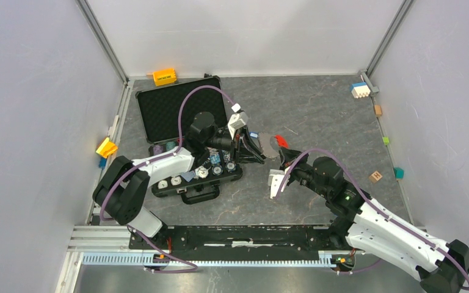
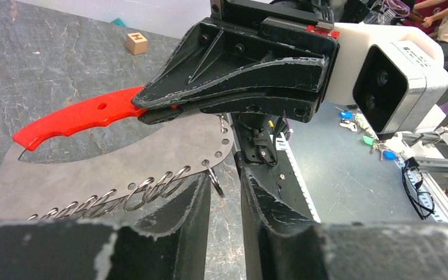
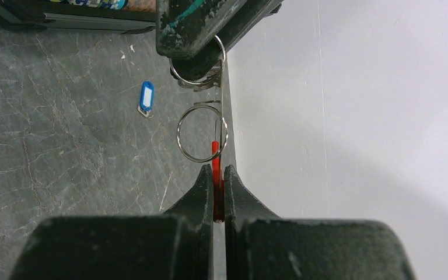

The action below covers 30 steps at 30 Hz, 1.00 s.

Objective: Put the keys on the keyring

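Observation:
The keyring is a flat grey plate (image 2: 122,154) with a red strip (image 2: 76,119) as a handle and silvery rings (image 2: 151,189) along its edge. My right gripper (image 3: 216,172) is shut on the red strip (image 3: 214,157) and holds the plate on edge above the table. The left gripper (image 2: 224,184) has its jaws apart at the plate's corner. The end ring (image 2: 214,178) hangs between them, beside the left finger (image 2: 175,227). In the right wrist view a ring (image 3: 202,131) hangs below the left gripper's fingers (image 3: 195,29). A small key with a blue head (image 3: 146,98) lies on the table.
An open black case (image 1: 180,110) lies at the back left, with a black tray of chips (image 1: 198,177) in front of it. Coloured blocks (image 1: 165,76) line the walls, and a wooden cube (image 1: 375,176) sits to the right. The two grippers (image 1: 272,152) meet mid-table.

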### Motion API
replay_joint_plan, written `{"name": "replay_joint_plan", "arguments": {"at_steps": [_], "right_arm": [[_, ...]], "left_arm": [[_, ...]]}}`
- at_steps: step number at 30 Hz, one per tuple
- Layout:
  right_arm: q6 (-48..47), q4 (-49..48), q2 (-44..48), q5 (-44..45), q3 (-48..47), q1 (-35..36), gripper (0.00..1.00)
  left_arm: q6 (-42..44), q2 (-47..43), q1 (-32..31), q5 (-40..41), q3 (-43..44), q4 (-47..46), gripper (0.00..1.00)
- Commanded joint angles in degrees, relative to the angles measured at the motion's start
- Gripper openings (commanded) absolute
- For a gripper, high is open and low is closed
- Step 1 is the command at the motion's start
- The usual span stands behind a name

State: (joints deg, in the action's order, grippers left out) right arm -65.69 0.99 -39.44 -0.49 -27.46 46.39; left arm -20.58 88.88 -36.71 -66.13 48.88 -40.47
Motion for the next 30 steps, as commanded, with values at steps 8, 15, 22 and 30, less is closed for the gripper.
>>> {"name": "replay_joint_plan", "arguments": {"at_steps": [8,15,22,30], "right_arm": [[0.20,-1.16,-0.51,-0.01,-1.05,0.36,0.00],[0.96,1.05,-1.51,-1.38,-1.53,0.37,0.00],[0.48,4.55,-5.28,-4.07,-5.39,0.28,0.00],[0.31,10.34,-11.72,-5.94,-13.13,0.10,0.12]], "left_arm": [[3.62,-3.29,0.94,1.82,0.69,6.35,0.09],[12.89,-6.92,0.94,6.63,2.33,19.73,0.02],[8.54,-6.80,-0.67,6.34,2.15,19.36,0.02],[-15.09,-6.30,-2.40,12.71,-5.26,2.25,0.02]]}}
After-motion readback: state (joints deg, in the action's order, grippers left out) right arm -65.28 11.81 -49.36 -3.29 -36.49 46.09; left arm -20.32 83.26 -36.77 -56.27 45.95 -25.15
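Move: The ring to be pinched, on the metal plate's near edge, lies roughly 1 cm ahead of the left hand, 1 cm right and 1 cm below, by its part-open fingertips. The red handle, still gripped by the right hand, centres about 7 cm farther ahead of and 7 cm right of that ring. The blue key tag is on the table, some 12 cm ahead of the left hand, 2 cm left and 22 cm below. From the right hand the ring lies about 7 cm left and 3 cm back, level in height. Left fingers close on the ring, drawing left then down about 2.5 cm, while right lowers the held plate. ##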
